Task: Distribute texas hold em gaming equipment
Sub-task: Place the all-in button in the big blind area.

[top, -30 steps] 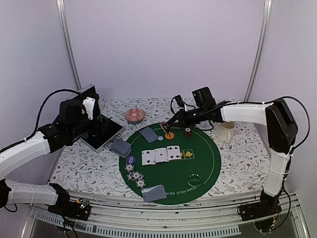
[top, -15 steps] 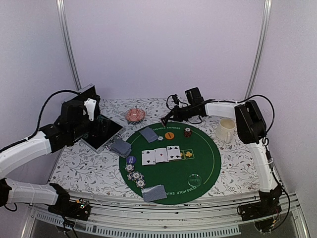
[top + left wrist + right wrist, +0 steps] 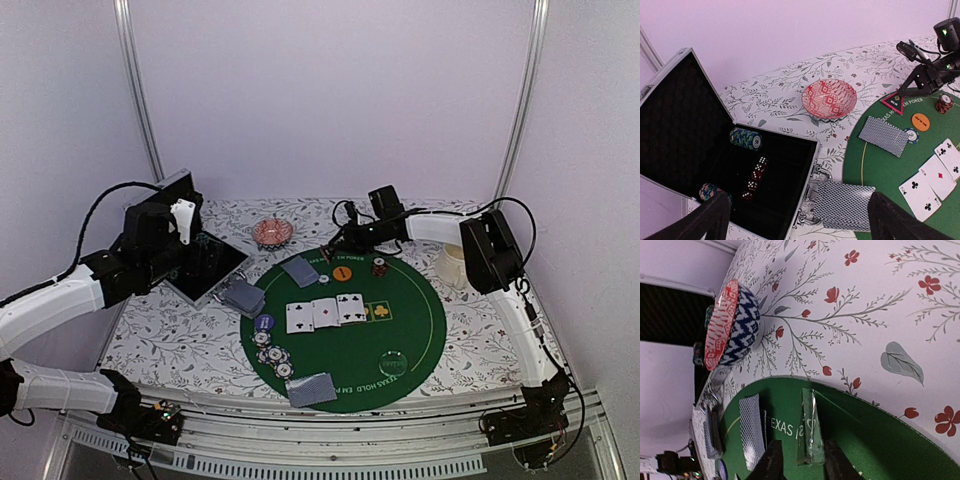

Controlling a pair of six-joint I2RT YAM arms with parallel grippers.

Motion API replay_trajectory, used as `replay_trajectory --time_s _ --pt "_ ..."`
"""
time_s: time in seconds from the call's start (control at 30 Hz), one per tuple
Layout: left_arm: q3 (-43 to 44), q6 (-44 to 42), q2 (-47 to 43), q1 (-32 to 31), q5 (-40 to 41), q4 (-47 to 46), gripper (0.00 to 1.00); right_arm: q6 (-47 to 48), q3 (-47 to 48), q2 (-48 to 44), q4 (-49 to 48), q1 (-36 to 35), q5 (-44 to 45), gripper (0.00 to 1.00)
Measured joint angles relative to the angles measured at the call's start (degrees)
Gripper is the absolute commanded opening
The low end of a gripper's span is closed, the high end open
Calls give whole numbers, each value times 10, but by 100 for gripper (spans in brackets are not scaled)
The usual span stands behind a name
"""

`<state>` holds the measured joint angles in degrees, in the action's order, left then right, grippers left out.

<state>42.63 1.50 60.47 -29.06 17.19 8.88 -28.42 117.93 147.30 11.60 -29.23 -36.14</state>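
On the far edge of the round green mat [image 3: 410, 330] stands a small triangular marker [image 3: 810, 432], dark with a red rim in the left wrist view [image 3: 893, 101]. My right gripper [image 3: 801, 462] straddles it, jaws slightly open, a gap on the left side. An orange button [image 3: 343, 272], a red-brown chip stack [image 3: 379, 266] and two face-down cards [image 3: 299, 271] lie close by. Three face-up cards [image 3: 326, 313] sit mid-mat, chips [image 3: 272, 352] at its left. My left gripper [image 3: 807, 222] hangs wide open over the open black case.
An open black case [image 3: 790, 210] at the left holds a chip roll [image 3: 745, 138] and red dice [image 3: 755, 177]. A pink patterned dish [image 3: 272, 232] stands behind the mat. The cream mug [image 3: 455, 265] stands on the right, partly behind my right arm. More face-down cards [image 3: 311, 389] lie near the front.
My right arm has folded in and its gripper moved down to the mat's far edge. Its jaws have parted a little round the marker. The left arm is still.
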Motion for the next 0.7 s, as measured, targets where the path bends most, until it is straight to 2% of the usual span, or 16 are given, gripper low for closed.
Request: replay_trajectory --time_s 0.07,0.17,0.27,0.53,0.7 --pt "0 0 0 0 0 0 98 -3 0 0 5 0 3 55" --pt "-1 0 0 0 -1 0 98 -2 0 0 13 0 17 71" --pt "-1 -1 0 0 -3 0 98 7 0 -3 20 0 30 100" --pt "-6 -14 -1 0 -45 -7 98 52 0 -47 58 -3 102 99" --pt "-27 -58 -12 0 -163 -33 98 93 0 -103 91 -6 125 99"
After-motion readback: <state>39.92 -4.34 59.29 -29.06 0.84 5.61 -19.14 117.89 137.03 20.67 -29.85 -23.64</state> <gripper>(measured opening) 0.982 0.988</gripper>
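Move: The all-in button is still between the right fingertips at the far edge of the green mat, its middle about 2 cm back, 2 cm left and 3 cm below that hand. From the same hand, the face-down pair lies some 8 cm back and 10 cm left, the orange disc 8 cm back and 2 cm right, and the red chip stack 6 cm back and 12 cm right, all on the mat. The button is roughly 17 cm ahead, 24 cm right and 20 cm below the left hand. The right fingers, already starting to part, open wide and let go of the all-in button after the hand sinks barely a centimetre more; the hand then rises clear by some 7 cm, easing about 2 cm to the right as the wrist turns roughly 15 degrees and the fingertips swing forward. Late on, the empty, wide-open left hand swings about 4 cm right and a little back, turning clockwise some 15 degrees so that it faces more towards the mat. ##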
